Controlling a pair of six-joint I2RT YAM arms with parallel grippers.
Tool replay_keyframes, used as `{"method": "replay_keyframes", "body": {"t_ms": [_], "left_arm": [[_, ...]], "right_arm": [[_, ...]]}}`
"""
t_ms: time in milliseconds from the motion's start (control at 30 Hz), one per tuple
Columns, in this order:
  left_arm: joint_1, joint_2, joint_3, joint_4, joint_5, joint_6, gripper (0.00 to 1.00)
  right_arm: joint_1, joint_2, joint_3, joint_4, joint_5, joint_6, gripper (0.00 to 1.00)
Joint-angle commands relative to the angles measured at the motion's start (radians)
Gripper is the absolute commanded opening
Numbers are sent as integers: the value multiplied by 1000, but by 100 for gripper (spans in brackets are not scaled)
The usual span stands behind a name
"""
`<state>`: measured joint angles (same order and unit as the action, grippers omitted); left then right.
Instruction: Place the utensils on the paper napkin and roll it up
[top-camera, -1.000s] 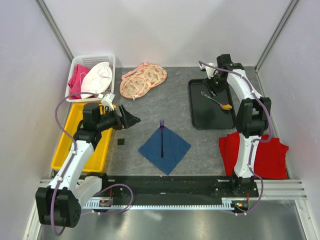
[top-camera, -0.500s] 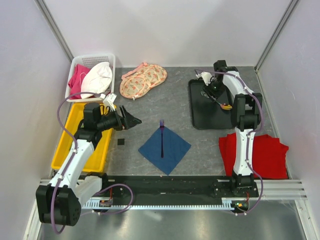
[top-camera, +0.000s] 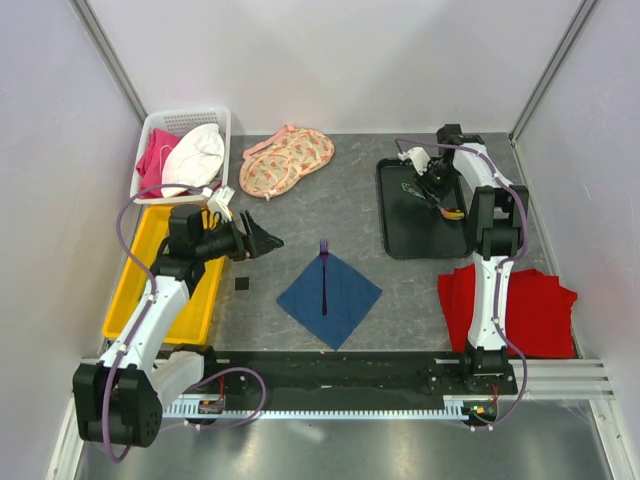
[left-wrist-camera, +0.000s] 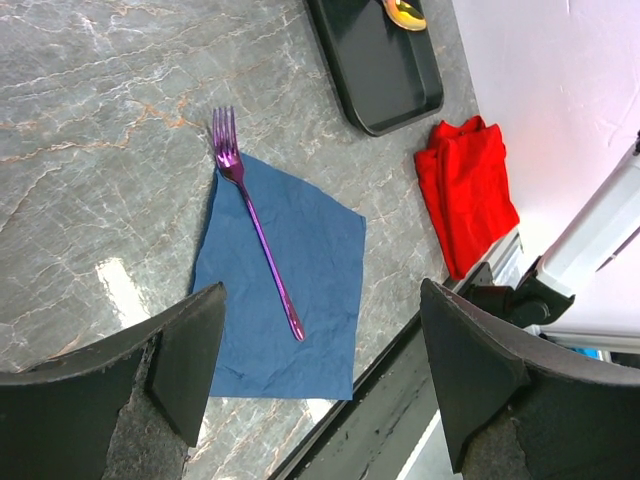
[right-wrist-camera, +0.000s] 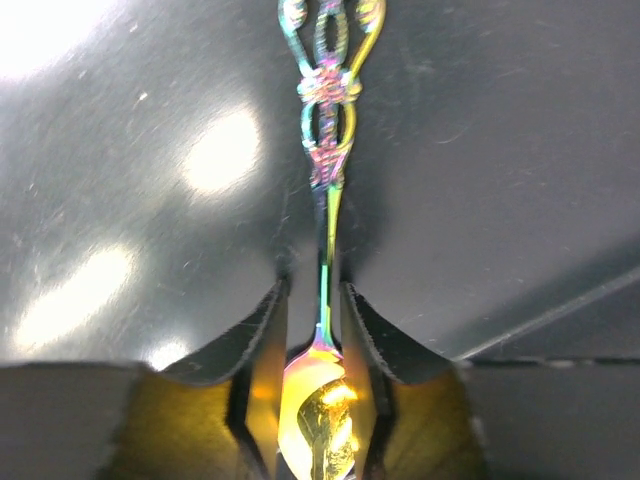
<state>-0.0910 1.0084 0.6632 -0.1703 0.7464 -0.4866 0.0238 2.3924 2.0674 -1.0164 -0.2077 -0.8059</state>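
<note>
A purple fork (top-camera: 323, 280) lies along the middle of the navy paper napkin (top-camera: 345, 295), its tines just past the far corner. In the left wrist view the fork (left-wrist-camera: 255, 225) and the napkin (left-wrist-camera: 320, 260) lie below my left gripper (left-wrist-camera: 322, 290), which hovers open and empty to the napkin's left (top-camera: 268, 240). A spoon (top-camera: 450, 211) with a gold bowl rests in the black tray (top-camera: 395, 235). My right gripper (top-camera: 438, 192) is down on it. Its jaws (right-wrist-camera: 313, 288) straddle the spoon's thin neck (right-wrist-camera: 325, 150) with narrow gaps on both sides.
A red cloth (top-camera: 520, 305) lies at the near right, beside the tray. Peach floral fabric (top-camera: 285, 160) is at the back. A white basket (top-camera: 185, 150) of cloths and a yellow bin (top-camera: 160, 290) stand on the left. A small black square (top-camera: 241, 286) lies by the bin.
My right gripper has come down over the spoon in the tray and its jaws have narrowed around the neck. The left arm has barely moved.
</note>
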Motion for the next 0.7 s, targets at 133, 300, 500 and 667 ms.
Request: {"method": "replay_keyframes", "body": {"t_ms": [133, 300, 500, 667], "left_arm": [[5, 21, 53, 37, -12, 36, 85], [5, 29, 68, 37, -10, 37, 84], [5, 53, 153, -12, 14, 104, 84], [7, 116, 286, -144, 100, 281, 84]], "right_arm": [[-2, 44, -3, -74, -70, -113, 15], [-2, -5, 16, -77, -99, -121, 0], [83, -235, -52, -117, -160, -280, 0], [281, -491, -249, -119, -101, -448, 0]]}}
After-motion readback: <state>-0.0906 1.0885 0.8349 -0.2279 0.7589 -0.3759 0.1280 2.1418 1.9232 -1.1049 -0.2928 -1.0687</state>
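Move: The spoon lies in the dark tray with its neck already between the right hand's parted fingers; its middle is about 2 cm ahead and 3 cm left of that hand, at nearly the same height. The tray's middle is roughly 5 cm left, level with the hand. The napkin is some 28 cm back and 37 cm left, and the fork on it about 21 cm back and 38 cm left. From the left hand, the spoon is about 25 cm ahead, 53 cm right and 18 cm below. Shut the right fingers on the spoon's neck, just above the bowl, easing back about 1 cm as they close. Then lift some 7 cm while swinging left and back towards the napkin, turning the hand about 20 degrees counter-clockwise. Late on, raise the empty left hand about 4 cm and slightly forward, fingers kept wide open. ##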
